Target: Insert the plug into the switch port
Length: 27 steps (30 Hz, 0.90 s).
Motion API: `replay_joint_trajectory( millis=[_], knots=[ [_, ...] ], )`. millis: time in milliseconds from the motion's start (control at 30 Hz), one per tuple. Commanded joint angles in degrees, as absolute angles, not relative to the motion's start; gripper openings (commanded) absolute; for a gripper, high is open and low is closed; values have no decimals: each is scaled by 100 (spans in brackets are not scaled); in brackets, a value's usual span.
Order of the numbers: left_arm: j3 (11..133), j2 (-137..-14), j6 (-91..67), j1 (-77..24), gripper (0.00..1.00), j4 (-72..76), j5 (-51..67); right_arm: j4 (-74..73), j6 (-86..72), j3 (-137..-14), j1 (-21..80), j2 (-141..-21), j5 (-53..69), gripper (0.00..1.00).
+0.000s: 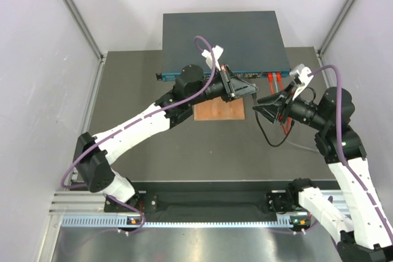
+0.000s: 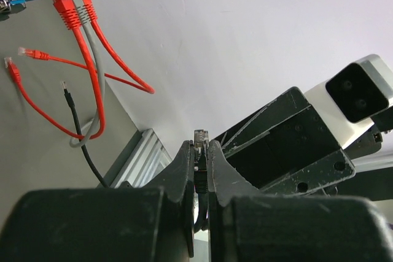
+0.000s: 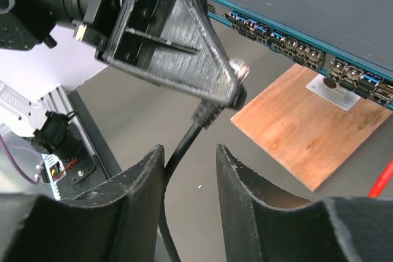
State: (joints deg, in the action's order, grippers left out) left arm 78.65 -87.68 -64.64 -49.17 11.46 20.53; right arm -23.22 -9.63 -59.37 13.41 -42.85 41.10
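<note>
The switch (image 1: 221, 35) is a flat dark box at the back of the table, and its teal front face (image 3: 295, 50) is lined with small ports. My left gripper (image 1: 245, 88) is shut on the plug (image 2: 201, 136), whose clear tip sticks out past the fingertips (image 3: 232, 90). It hovers just in front of the switch face, above the wooden board (image 1: 218, 112). The plug's black cable (image 3: 178, 157) hangs down between the fingers of my right gripper (image 3: 190, 151), which is open and grips nothing. The right gripper (image 1: 261, 104) sits close to the right of the left one.
Two red cables and a grey one (image 2: 80, 10) are plugged into the switch's right end and trail over the table. Loose red plugs (image 2: 31, 52) and a black cable end (image 2: 64, 87) lie near them. A small metal plate (image 3: 331, 90) sits on the board. Aluminium rails frame the table edges.
</note>
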Motion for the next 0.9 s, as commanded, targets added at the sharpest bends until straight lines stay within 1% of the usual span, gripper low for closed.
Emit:
replay_joint_trajectory(
  millis=[0, 33, 133, 200, 233, 300, 333, 400, 433, 467, 500, 600, 667, 733, 867],
  knots=[
    [7849, -8754, -6548, -4975, 0, 1661, 2074, -1820, -1186, -5906, 1371, -4342, 4078, 36],
    [7849, -8754, -6565, -4983, 0, 1687, 2074, -1819, -1213, -5898, 1371, -4368, 4052, 32],
    [7840, -8771, -6574, -4983, 0, 1740, 2092, -1819, -1265, -5845, 1371, -4394, 4025, 28],
    [7840, -8771, -6566, -4983, 0, 1740, 2092, -1872, -1257, -5836, 1371, -4412, 3990, 17],
    [7840, -8771, -6548, -4983, 0, 1749, 2074, -1916, -1222, -5853, 1371, -4403, 3964, 7],
    [7822, -8754, -6522, -4983, 0, 1732, 2057, -2029, -1187, -5888, 1371, -4421, 3868, 1],
    [7831, -8763, -6452, -4983, 0, 1705, 2039, -2178, -1134, -5932, 1371, -4438, 3841, 0],
    [7849, -8719, -6364, -4975, 32, 1539, 1899, -2372, -1090, -6047, 1371, -4447, 3658, 0],
    [7883, -8710, -6198, -4975, 44, 1495, 1846, -2651, -1099, -6143, 1371, -4447, 3508, 0],
    [7927, -8693, -6092, -4966, 52, 1320, 1706, -2811, -1107, -6196, 1371, -4447, 3342, 0],
    [8076, -8658, -5978, -4914, 69, 1214, 1635, -2960, -1099, -6248, 1371, -4439, 3096, 0],
    [8322, -8517, -5416, -4782, 86, 985, 1320, -3269, -1142, -6179, 1362, -4299, 2927, 0],
    [8367, -8403, -5046, -4729, 91, 897, 1100, -3331, -1344, -6082, 1284, -4271, 2848, 0],
    [8394, -8262, -4773, -4685, 99, 739, 923, -3296, -1537, -6021, 1231, -4333, 2699, 0],
    [8262, -8016, -4509, -4658, 99, 545, 800, -3322, -1845, -6204, 1178, -4727, 2365, 0]
  ],
)
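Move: The left hand holds the black plug right at its fingertips. From the right hand, whose open fingers already straddle the cable just behind that plug, the plug lies about 4 cm ahead, level sideways and roughly 1 cm above. The nearest red plug seated in the switch is some 12 cm ahead and 5 cm to the right of the right hand, about 4 cm lower. Easing forward about 1 cm, the right hand shuts its fingers on the black cable just behind the plug while the left still pinches the plug. The left then opens wide and backs off forward and leftward, rising slightly. The right, keeping its pinch, sinks about 5 cm while drifting right and a little forward, tipping down and turning clockwise some 15 degrees. ##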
